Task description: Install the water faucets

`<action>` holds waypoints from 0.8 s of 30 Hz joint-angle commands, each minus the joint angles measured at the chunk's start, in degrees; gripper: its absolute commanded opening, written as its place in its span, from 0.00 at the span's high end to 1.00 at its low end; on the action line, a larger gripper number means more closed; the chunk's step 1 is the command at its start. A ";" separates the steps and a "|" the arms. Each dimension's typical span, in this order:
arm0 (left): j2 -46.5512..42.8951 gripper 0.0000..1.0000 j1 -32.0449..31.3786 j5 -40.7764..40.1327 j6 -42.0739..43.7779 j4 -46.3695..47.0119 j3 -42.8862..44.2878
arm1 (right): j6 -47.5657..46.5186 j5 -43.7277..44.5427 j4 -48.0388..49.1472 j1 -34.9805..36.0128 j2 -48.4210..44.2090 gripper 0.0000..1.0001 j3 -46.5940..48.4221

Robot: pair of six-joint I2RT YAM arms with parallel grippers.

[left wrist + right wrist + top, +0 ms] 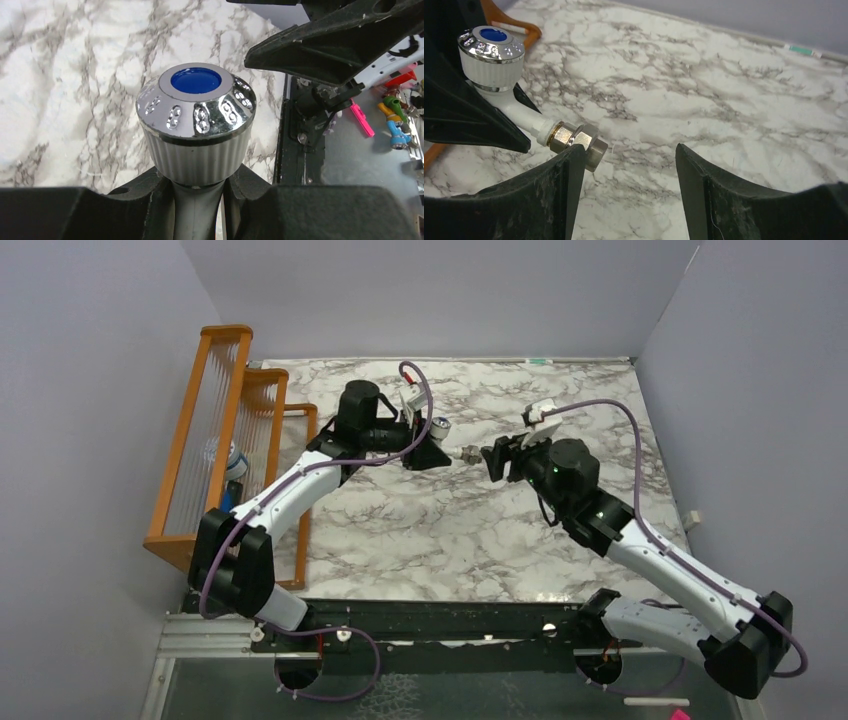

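A white water faucet with a silvery knob and blue centre dot is held above the marble table, my left gripper shut on its white neck. In the top view the faucet sits at the left gripper, mid-table. Its metal end carries a brass-grey hex fitting pointing toward my right gripper. That gripper is open, with only marble between its fingers, and its left fingertip is right beside the fitting. From above the right gripper faces the fitting.
An orange slatted rack stands along the left wall with a small white-and-blue object inside. Grey walls close the table at the back and sides. Coloured tools lie beyond the near edge.
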 commanded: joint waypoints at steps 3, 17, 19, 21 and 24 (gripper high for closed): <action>1.95 1.00 -0.07 -4.88 -4.94 5.51 -5.29 | 8.16 1.07 -5.92 -1.79 6.15 0.28 2.80; 13.71 1.00 0.46 -11.12 -8.62 11.57 -12.42 | 15.50 2.66 -9.78 -1.93 11.28 0.07 3.49; 15.12 1.00 0.44 -11.81 -8.62 11.87 -12.28 | 16.27 2.83 -8.18 -1.97 10.42 0.07 2.03; 16.37 1.00 0.38 -13.05 -8.62 11.44 -11.82 | 16.70 3.60 -7.29 -1.97 9.93 0.07 0.99; 18.37 1.00 0.38 -14.95 -8.84 10.11 -10.94 | 16.91 5.54 -7.18 -1.94 9.49 0.07 0.19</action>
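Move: Straight under the left hand, which holds the faucet by its neck below the blue-capped knob, the bare marble it is lowered to lies about 24 cm down, some 2 cm ahead and 2 cm left. The faucet's metal nut sticks out about 6 cm to this hand's right and 2 cm back; the empty right gripper is about 12 cm right, level fore and aft. From the right hand, the faucet's middle is about 11 cm left, 1 cm ahead and nearly level. Lowering the held faucet towards the marble, the left hand sinks about 19 cm almost straight down, tipping its fingers down and rolling so that the knob end turns forward, some 30 degrees in all, its grip kept. The empty right hand also sinks, about 8 cm, tips its fingers down some 20 degrees and spreads them from mostly to nearly fully open, touching nothing. ##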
